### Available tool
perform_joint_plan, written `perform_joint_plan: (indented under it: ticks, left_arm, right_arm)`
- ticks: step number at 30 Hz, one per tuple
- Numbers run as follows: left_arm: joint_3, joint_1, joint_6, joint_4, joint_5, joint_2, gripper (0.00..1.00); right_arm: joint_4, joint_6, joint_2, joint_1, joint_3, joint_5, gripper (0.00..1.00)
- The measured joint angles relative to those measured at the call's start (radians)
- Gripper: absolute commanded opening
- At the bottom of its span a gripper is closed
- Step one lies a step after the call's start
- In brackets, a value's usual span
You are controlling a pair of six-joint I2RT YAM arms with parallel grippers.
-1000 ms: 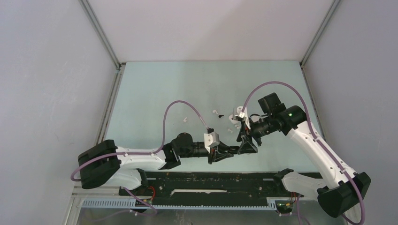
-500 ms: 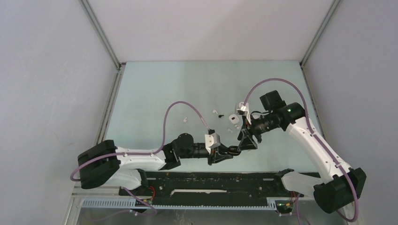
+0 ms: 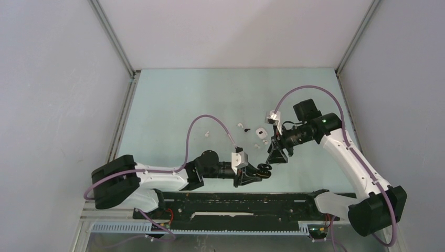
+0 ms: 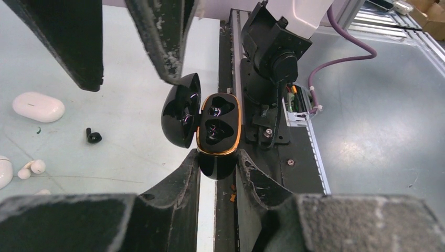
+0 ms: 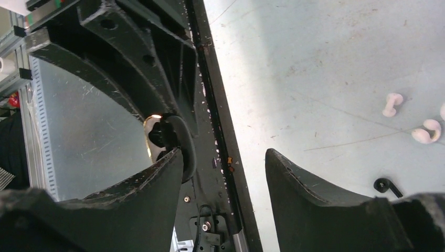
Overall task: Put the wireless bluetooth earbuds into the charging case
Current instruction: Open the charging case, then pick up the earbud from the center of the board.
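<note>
My left gripper [image 3: 258,172] is shut on a black charging case [image 4: 218,131] with an orange rim. The case is held near the table's front edge, its lid [image 4: 181,116] swung open to the back. Both wells look dark, and I cannot tell what is in them. My right gripper [image 3: 276,156] hangs open just beyond the case with nothing between its fingers [image 5: 157,178]. A black earbud [image 4: 93,137] and white earbuds [image 5: 392,103] lie loose on the table behind it.
A closed white case [image 3: 261,133] lies mid-table among more white earbuds [image 3: 241,125]. The black base rail [image 3: 236,202] runs along the near edge right under the held case. Grey walls close in both sides.
My right gripper has drawn back from the case, up and away, and narrowed slightly. The left gripper has shifted a little to the right with the case still in it.
</note>
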Motion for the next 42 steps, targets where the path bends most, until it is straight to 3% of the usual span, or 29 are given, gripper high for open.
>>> perform_joint_plan:
  ticks: [6,11,18,24,29,35,42]
  left_arm:
    - [0.000,-0.001,-0.008,0.027,0.005,0.003,0.00]
    - [-0.001,-0.001,-0.012,0.017,-0.008,-0.011,0.00]
    - [-0.062,-0.001,-0.019,-0.042,-0.100,-0.204,0.00]
    - [-0.086,-0.001,-0.016,-0.153,-0.195,-0.349,0.00]
    - [-0.099,-0.001,-0.016,-0.205,-0.245,-0.415,0.00]
    - [-0.127,-0.002,-0.026,-0.258,-0.287,-0.461,0.00]
    - [-0.129,-0.002,-0.035,-0.293,-0.307,-0.483,0.00]
  right_arm:
    - [0.010,0.006,0.006,-0.039,0.000,0.013,0.60]
    - [0.016,0.000,0.007,-0.119,0.000,0.024,0.51]
    - [0.083,-0.087,0.060,-0.237,-0.019,0.161,0.40]
    - [0.176,-0.183,0.145,-0.253,-0.084,0.332,0.34]
    - [0.261,-0.145,0.229,-0.225,-0.068,0.351,0.29]
    - [0.376,-0.027,0.388,-0.157,0.039,0.343,0.29]
    - [0.328,-0.080,0.399,-0.208,0.053,0.403,0.33]
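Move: The right hand is about 4 cm out from the open charging case, which lies 2 cm to its left and slightly lower. The near black earbud is roughly 12 cm ahead, 6 cm right and 15 cm below; the pink case is some 20 cm ahead and 10 cm right, a white earbud 17 cm straight ahead. From the left hand, that black earbud is about 16 cm ahead and 11 cm right. The right hand leaves the opened lid and swings some 16 cm forward, 10 cm down and 8 cm right to hover low between the near black earbud and the pink case, fingers tipping about 20 degrees further down and narrowing to half their gap, empty. The left hand keeps its grip on the charging case, drawing it 7 cm left and 4 cm up, turning nearly 20 degrees counter-clockwise. ##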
